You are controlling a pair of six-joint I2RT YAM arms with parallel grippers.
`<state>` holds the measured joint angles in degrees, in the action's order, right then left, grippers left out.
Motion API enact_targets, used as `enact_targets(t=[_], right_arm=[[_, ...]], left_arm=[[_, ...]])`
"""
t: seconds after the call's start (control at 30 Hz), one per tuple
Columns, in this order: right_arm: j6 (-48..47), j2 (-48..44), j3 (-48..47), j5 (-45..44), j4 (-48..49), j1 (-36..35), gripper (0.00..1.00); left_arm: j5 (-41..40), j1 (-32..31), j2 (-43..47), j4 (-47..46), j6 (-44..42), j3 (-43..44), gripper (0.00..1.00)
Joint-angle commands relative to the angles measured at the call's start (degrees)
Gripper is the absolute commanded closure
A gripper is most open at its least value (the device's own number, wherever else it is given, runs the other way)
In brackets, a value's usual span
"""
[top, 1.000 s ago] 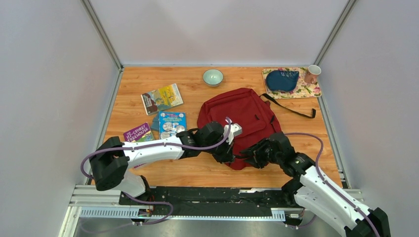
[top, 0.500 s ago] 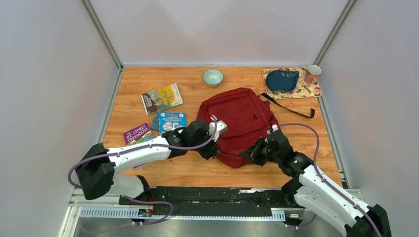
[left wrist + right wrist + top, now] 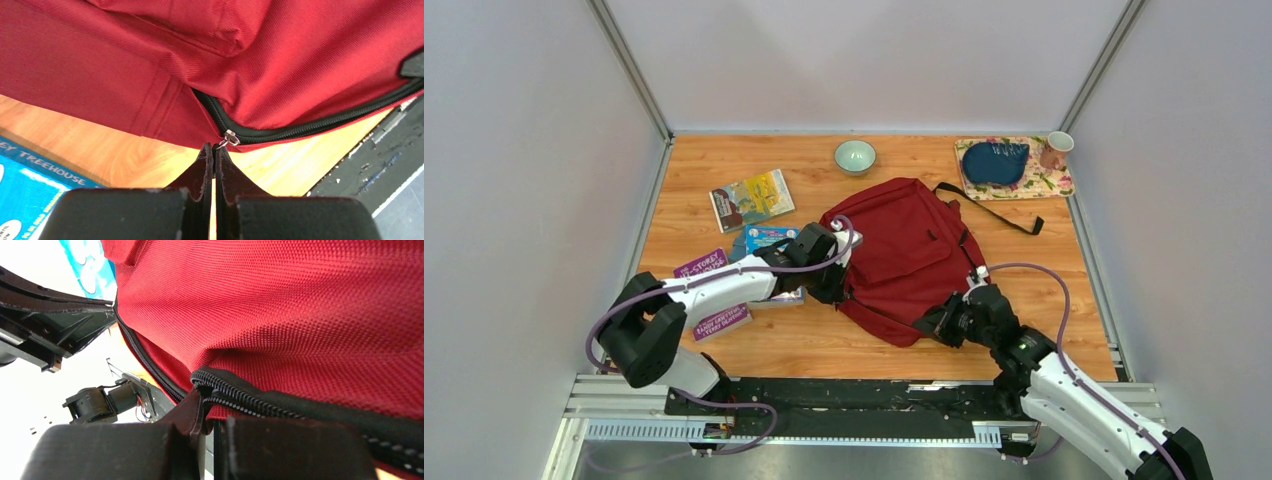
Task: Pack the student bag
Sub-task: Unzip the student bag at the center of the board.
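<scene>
The student bag (image 3: 904, 250), dark red with black straps, lies flat in the middle of the table. My left gripper (image 3: 829, 285) is at its near left edge. In the left wrist view the left gripper (image 3: 214, 148) is shut, its tips pinching the silver zipper pull (image 3: 230, 139) at the end of the black zipper (image 3: 310, 125). My right gripper (image 3: 941, 325) is at the bag's near right corner. In the right wrist view the right gripper (image 3: 212, 407) is shut on the bag's black zipper edge (image 3: 250, 397), with red fabric (image 3: 300, 305) above it.
Three books lie left of the bag: a yellow one (image 3: 752, 199), a blue one (image 3: 769, 238) partly under my left arm, and a purple one (image 3: 709, 270). A green bowl (image 3: 855, 156) stands at the back. A floral mat (image 3: 1024, 180) holds a blue pouch (image 3: 995, 161) beside a cup (image 3: 1056, 149).
My right gripper has shut on the bag's zipper edge. My left gripper has pulled the zipper pull leftward and farther back, and the bag and its strap have shifted left.
</scene>
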<state>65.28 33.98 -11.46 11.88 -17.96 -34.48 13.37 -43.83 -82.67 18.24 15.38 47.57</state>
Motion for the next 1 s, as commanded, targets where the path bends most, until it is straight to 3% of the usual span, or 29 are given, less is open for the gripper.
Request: enact_targets(t=[0.0, 0.23, 0.43, 0.53, 0.6, 0.63, 0.7, 0.73, 0.77, 0.87, 0.97], right_arm=[[-1.64, 0.3, 0.57, -3.97, -2.79, -0.32, 1.0], [-1.12, 6.0, -3.74, -8.88, 0.02, -6.2, 1.0], [1.95, 13.91, -8.04, -16.96, 4.41, -14.98, 1.0], [2.14, 18.22, -11.37, -19.34, 7.14, -17.45, 0.99], [0.39, 21.98, -13.84, -20.23, 6.53, -18.16, 0.92], [-0.06, 23.05, -16.28, -21.01, 4.53, -18.17, 0.87], [-1.98, 24.47, -18.93, -22.24, 1.8, -18.25, 0.62], [-2.34, 24.64, -20.69, -24.25, -1.7, -18.34, 0.49], [-2.61, 24.3, -21.31, -25.4, -3.38, -18.34, 0.32], [-3.84, 20.53, -21.76, -29.45, -7.96, -18.34, 0.23], [-5.33, 14.4, -21.06, -32.18, -10.87, -18.34, 0.2]], left_arm=[[-12.56, 3.05, -2.14, 5.58, -2.72, 3.93, 1.0], [-14.68, 5.69, -7.4, 8.03, -4.21, 11.91, 1.0], [-10.12, 6.74, -9.26, 8.31, -6.06, 14.91, 1.0], [-9.5, 7.36, -10.48, 9.88, -6.5, 17.38, 0.94], [-9.06, 7.97, -10.58, 10.06, -6.68, 17.64, 0.88], [-8.54, 8.32, -10.67, 10.5, -6.68, 17.73, 0.78], [-7.83, 9.29, -9.97, 11.11, -6.32, 17.38, 0.64], [-7.57, 9.73, -9.44, 11.64, -6.15, 17.12, 0.49], [-7.74, 9.82, -8.74, 11.82, -5.97, 16.77, 0.44], [-8.88, 10.26, -4.7, 12.17, -5.54, 14.66, 0.3], [-9.67, 11.05, 0.48, 12.35, -4.83, 12.64, 0.21]])
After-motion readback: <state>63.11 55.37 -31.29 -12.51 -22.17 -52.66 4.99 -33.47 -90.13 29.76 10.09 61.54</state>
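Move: My left hand has the zip pull pinched at the bag's left edge; the zip's closed left end lies roughly 3 cm ahead and 3 cm to the right, about level or slightly lower. The bag's middle is about 7 cm ahead and 11 cm right, the blue book some 7 cm ahead and 12 cm left, about 6 cm lower. From my right hand, still gripping the open zip's edge, the zip end is roughly 6 cm ahead and 12 cm left. My left hand keeps its pinch and draws the zip pull forward along the bag's left edge for about 6 cm, then opens wide, lets go and drifts on forward and left. My right hand carries the zip's edge about 5 cm left, then opens too, letting it go as it rises and moves forward, easing back right last; its left side dips some 15 degrees. ##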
